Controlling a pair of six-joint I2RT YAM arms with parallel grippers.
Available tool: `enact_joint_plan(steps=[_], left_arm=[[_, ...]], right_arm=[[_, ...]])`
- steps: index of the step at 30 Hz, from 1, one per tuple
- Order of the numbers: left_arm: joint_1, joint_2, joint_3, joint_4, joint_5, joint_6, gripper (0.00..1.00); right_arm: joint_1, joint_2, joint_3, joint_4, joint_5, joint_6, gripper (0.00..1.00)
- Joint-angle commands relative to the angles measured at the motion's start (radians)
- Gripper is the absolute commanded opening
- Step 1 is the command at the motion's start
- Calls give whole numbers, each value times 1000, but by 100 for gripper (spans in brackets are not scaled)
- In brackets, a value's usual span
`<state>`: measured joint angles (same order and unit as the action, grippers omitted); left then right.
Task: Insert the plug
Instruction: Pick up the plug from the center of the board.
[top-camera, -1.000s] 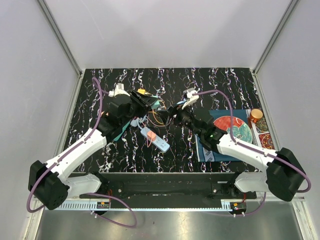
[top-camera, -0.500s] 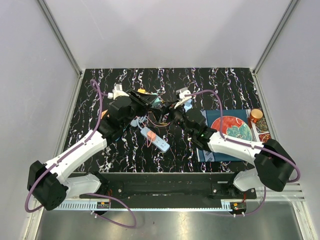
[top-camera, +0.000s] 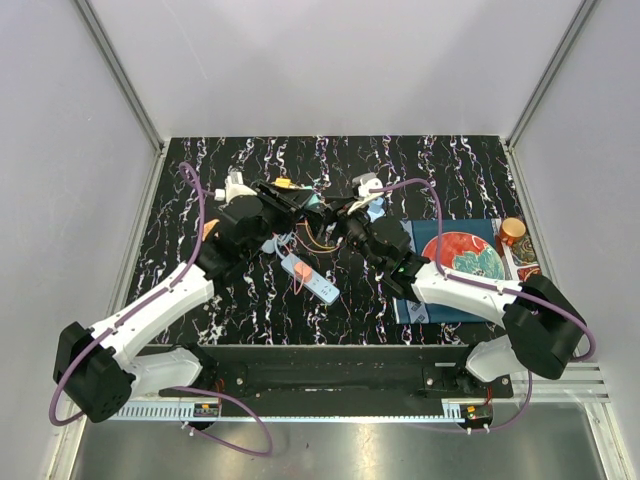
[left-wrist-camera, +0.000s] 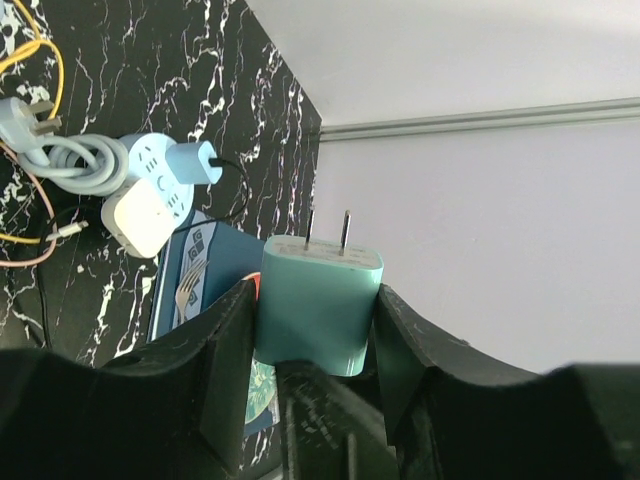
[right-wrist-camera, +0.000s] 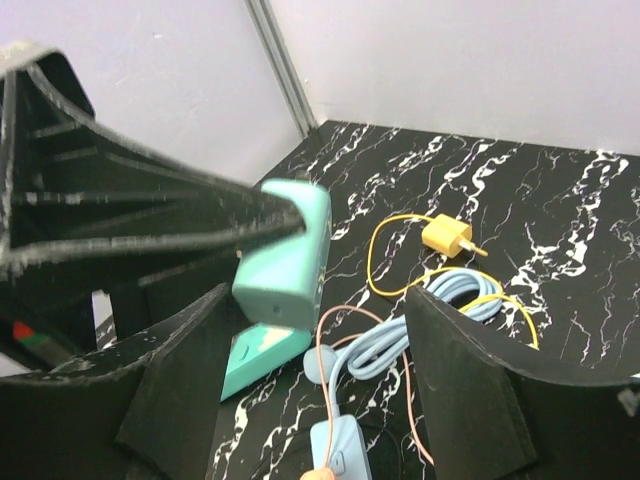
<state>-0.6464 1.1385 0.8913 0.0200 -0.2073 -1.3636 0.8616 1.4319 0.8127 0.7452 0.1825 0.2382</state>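
The plug (left-wrist-camera: 320, 302) is a teal block with two metal prongs, and my left gripper (left-wrist-camera: 312, 335) is shut on its sides and holds it above the table. From above, the plug (top-camera: 313, 201) hangs mid-table at the left gripper (top-camera: 302, 204) tip. My right gripper (top-camera: 336, 216) faces it from the right. In the right wrist view the plug (right-wrist-camera: 285, 262) floats between the spread fingers of the right gripper (right-wrist-camera: 318, 345), close to the left finger (right-wrist-camera: 180, 385), with a wide gap on the other side. A light blue power strip (top-camera: 310, 279) with an orange plug in it lies below both grippers.
A coiled light blue cable (right-wrist-camera: 440, 310), a yellow plug (right-wrist-camera: 445, 238) on a yellow wire and a teal block (right-wrist-camera: 262, 358) lie on the marbled table. A round blue socket (left-wrist-camera: 160, 178) with a white adapter (left-wrist-camera: 140, 225) sits beyond. A patterned plate (top-camera: 465, 255) and an orange jar (top-camera: 513, 231) stand right.
My right arm has swung left and brought its gripper up to the plug, and its jaws have narrowed. The left arm has stayed almost still, still holding the plug.
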Motion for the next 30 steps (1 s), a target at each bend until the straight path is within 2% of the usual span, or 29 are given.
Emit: enact_joint_plan(steps=[1, 8, 16, 19, 22, 25, 26, 27, 28, 30], left_arm=[[-16, -34, -12, 43, 5, -17, 13], [-15, -43, -14, 57, 15, -19, 13], [-15, -51, -17, 72, 45, -35, 13], [-15, -60, -26, 72, 46, -38, 13], [-15, -65, -40, 87, 48, -42, 13], [-15, -66, -45, 89, 54, -32, 15], [-15, -66, -45, 84, 54, -26, 18], [-15, -68, -46, 83, 52, -20, 20], [-13, -71, -49, 81, 51, -5, 22], [-6, -75, -57, 78, 51, 17, 32]], right_arm=[[2, -28, 28, 106, 61, -23, 73], [2, -22, 31, 95, 57, -28, 73], [2, 25, 51, 102, 23, -11, 67], [2, 36, 59, 108, 18, -23, 60], [2, 47, 71, 105, 0, -31, 53], [2, 44, 71, 111, -11, -39, 39], [2, 42, 71, 108, -14, -42, 34], [1, 38, 72, 102, -15, -46, 24], [2, 27, 72, 97, -15, -51, 20], [1, 18, 72, 71, -14, -65, 8]])
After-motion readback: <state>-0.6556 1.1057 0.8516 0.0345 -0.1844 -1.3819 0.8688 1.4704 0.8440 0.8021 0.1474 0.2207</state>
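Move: The green plug sits in the left gripper, its middle about 1 cm ahead of that hand point. From the open right gripper it is roughly 2 cm ahead, 2 cm left and 2 cm up. Well below the right hand, some 25 cm down, lie the coral plug about 4 cm left, the yellow plug around 20 cm ahead and 9 cm left, and the round power strip 12 cm ahead and 14 cm right. Ease the right gripper about 1 cm up, then some 1.5 cm left onto the end of the green plug that faces it, and close its fingers from wide to roughly half that gap, pinching the plug from both sides. Keep the left gripper's hold and let that hand draw back about 1 cm; hardly turn either wrist. ##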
